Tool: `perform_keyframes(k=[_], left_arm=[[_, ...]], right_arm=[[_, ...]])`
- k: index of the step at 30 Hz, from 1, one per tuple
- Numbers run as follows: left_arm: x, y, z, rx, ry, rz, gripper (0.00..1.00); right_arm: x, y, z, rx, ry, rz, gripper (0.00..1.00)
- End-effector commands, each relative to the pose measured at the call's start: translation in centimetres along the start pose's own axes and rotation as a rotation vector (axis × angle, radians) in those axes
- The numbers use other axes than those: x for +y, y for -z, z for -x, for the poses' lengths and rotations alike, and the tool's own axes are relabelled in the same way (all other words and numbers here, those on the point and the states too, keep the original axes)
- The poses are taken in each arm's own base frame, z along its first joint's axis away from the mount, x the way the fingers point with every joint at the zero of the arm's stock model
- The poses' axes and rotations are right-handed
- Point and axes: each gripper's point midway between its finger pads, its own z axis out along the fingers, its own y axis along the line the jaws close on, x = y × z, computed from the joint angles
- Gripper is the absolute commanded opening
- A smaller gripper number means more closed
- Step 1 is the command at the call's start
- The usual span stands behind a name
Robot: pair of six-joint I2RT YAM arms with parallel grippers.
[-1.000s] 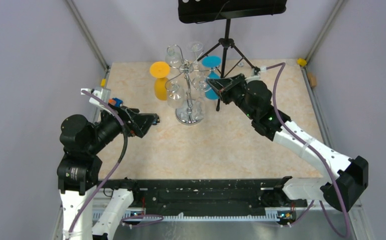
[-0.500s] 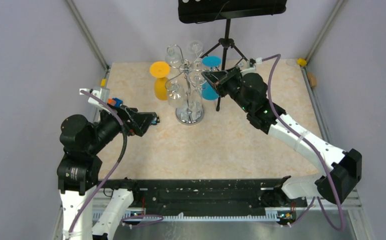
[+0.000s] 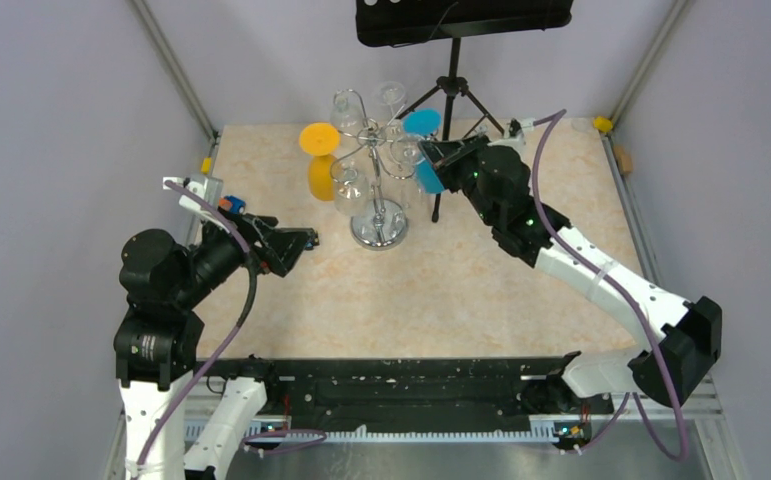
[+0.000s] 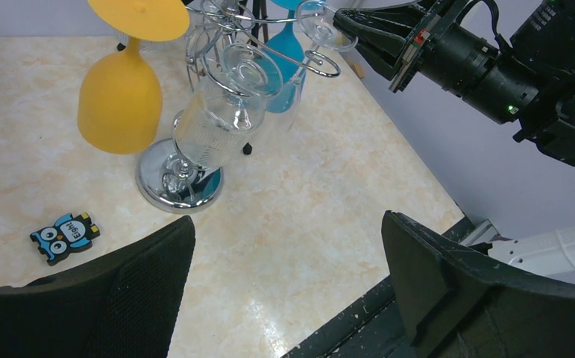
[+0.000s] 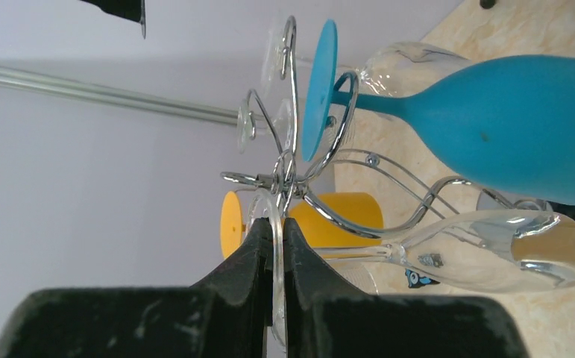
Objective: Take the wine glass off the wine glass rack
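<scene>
The chrome wine glass rack (image 3: 378,232) stands at the back middle of the table, with its wire arms (image 5: 284,179) holding several glasses upside down. My right gripper (image 5: 277,224) is shut on the thin round foot of a clear wine glass (image 5: 493,257) that hangs on a rack arm. In the top view the right gripper (image 3: 423,152) sits at the rack's right side, beside the blue glass (image 3: 426,180). A yellow glass (image 3: 319,165) hangs on the left. My left gripper (image 4: 288,224) is open and empty, high over the table to the left of the rack base (image 4: 176,175).
A black tripod stand (image 3: 451,90) rises just behind and to the right of the rack, close to my right arm. A small owl sticker (image 4: 64,236) lies on the table left of the rack base. Walls enclose the table on three sides.
My right gripper has moved a little toward the back, staying shut. The left arm has not moved.
</scene>
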Motion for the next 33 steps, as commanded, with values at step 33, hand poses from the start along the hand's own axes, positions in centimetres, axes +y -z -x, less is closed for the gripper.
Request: perform_keyframes(k=[33], left_arm=[[-8.5,-4.7,-2.3,-0.154,-0.122,-0.668,0.95]], right_arm=[[1.8,17.1,-1.6,0.389,-0.037,0.193,0.0]])
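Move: My right hand already pinches the upside-down wine glass by its foot; the glass's middle hangs about 9 cm below and 2 cm left, 1 cm ahead. The rack's post is some 6 cm ahead and 8 cm left, the blue glass 8 cm ahead and 1 cm right. From my open left hand, the held glass is roughly 18 cm ahead and 18 cm right, the clear front glass 13 cm ahead and 7 cm right. With my right fingers keeping their pinch on the foot, I draw the wine glass away from the rack, first right with a small rise and dip, then mostly back, about 14 cm in all, finally swinging the hand counter-clockwise. My open left hand sinks a little, then sweeps about 7 cm right towards the held glass, turning clockwise and tilting up. ##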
